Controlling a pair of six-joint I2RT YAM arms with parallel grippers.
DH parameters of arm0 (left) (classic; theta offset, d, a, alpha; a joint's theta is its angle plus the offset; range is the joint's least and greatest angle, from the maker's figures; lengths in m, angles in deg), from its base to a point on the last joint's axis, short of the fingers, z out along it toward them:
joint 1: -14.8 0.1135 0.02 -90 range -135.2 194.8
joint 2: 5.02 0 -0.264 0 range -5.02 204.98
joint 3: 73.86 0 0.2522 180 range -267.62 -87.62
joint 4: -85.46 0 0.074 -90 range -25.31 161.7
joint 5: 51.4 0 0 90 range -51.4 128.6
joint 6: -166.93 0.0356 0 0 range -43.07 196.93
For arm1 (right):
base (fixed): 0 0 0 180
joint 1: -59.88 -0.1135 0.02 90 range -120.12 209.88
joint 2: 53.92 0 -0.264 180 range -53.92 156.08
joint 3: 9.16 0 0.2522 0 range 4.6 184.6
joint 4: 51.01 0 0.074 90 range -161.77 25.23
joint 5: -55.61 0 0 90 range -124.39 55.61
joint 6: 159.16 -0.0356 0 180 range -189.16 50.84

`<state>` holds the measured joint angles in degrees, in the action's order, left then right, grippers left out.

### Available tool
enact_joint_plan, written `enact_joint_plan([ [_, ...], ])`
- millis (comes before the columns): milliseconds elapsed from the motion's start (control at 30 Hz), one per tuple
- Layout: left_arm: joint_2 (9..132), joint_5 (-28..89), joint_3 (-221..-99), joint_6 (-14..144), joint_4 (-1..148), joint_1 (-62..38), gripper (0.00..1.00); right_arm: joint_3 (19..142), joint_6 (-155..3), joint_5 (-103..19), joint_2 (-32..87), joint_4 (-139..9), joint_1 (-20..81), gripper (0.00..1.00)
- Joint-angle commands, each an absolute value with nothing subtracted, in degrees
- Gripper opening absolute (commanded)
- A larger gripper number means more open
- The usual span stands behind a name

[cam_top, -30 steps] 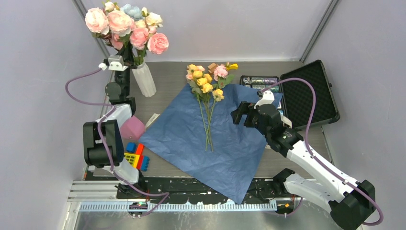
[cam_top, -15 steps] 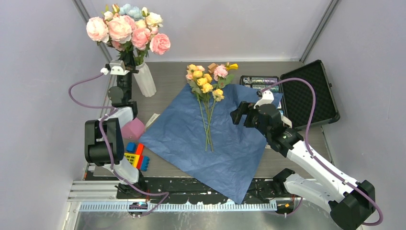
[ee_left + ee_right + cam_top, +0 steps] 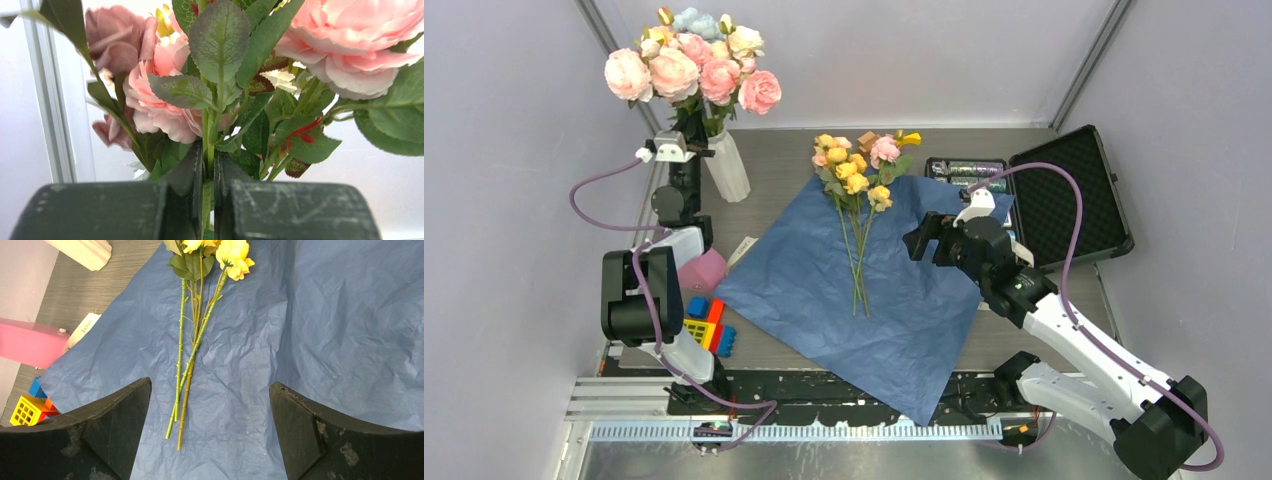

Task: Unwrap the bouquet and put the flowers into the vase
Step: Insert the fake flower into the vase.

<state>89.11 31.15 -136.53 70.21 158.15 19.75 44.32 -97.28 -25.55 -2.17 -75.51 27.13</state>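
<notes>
The flowers (image 3: pixel 856 175), small yellow and pink roses on thin green stems (image 3: pixel 192 340), lie loose on the spread blue paper wrap (image 3: pixel 824 300). The white ribbed vase (image 3: pixel 726 165) stands at the back left. A bunch of bigger pink and white blooms (image 3: pixel 689 65) rises from its mouth. My left gripper (image 3: pixel 209 165) is shut on a green stem (image 3: pixel 210 135) of that bunch, just above the vase. My right gripper (image 3: pixel 210 383) hangs open over the paper, its fingers to the right of the stems and touching nothing.
An open black case (image 3: pixel 1064 195) lies at the right, with a tray of small items (image 3: pixel 969 170) beside it. A pink block (image 3: pixel 701 268), a white card (image 3: pixel 744 248) and coloured toy bricks (image 3: pixel 707 325) sit left of the paper.
My left gripper and the big pink bunch have shifted slightly by the vase. The right arm and the small flowers have not moved.
</notes>
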Motion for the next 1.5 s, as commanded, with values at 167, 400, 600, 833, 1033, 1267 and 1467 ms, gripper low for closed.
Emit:
enact_joint_plan([
  [167, 89.4, 32.6, -135.3, 71.9, 152.6, 19.8, 0.16, 45.5, -97.1, -26.3, -2.8, -72.9, 27.5, 0.93],
  [400, 88.7, 32.5, -134.6, 72.0, 152.5, 19.8, 0.26, 45.4, -97.1, -26.5, -2.7, -72.8, 27.5, 0.93],
  [600, 87.8, 32.8, -133.1, 72.0, 152.6, 19.8, 0.38, 45.4, -97.2, -27.0, -2.6, -72.5, 27.5, 0.93],
  [833, 85.9, 34.2, -130.4, 72.0, 152.6, 19.8, 0.53, 45.3, -97.1, -27.5, -2.6, -72.2, 27.5, 0.93],
  [1033, 83.4, 35.5, -127.5, 72.4, 152.3, 19.7, 0.62, 45.4, -96.8, -28.9, -2.3, -71.8, 27.5, 0.93],
  [1267, 76.5, 34.8, -125.3, 71.3, 145.0, 19.8, 0.71, 44.9, -96.3, -29.6, -2.1, -71.4, 27.5, 0.93],
  [1467, 64.0, 37.0, -126.2, 71.0, 125.4, 19.8, 0.75, 45.5, -95.9, -30.9, -1.3, -71.1, 27.5, 0.93],
])
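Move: The left hand still pinches the added flower's stem, pointing forward and up; the vase stands about 8 cm ahead and roughly straight in line, its middle some 26 cm lower. The pink container is about 14 cm behind and 6 cm left of this hand; the loose flowers' heads lie 10 cm ahead and 26 cm right, both on the table. From the right hand the vase is about 27 cm ahead and 38 cm left. Left hand opens off the stem, sinks some 7 cm tipping 15 degrees down, then backs away and up. ##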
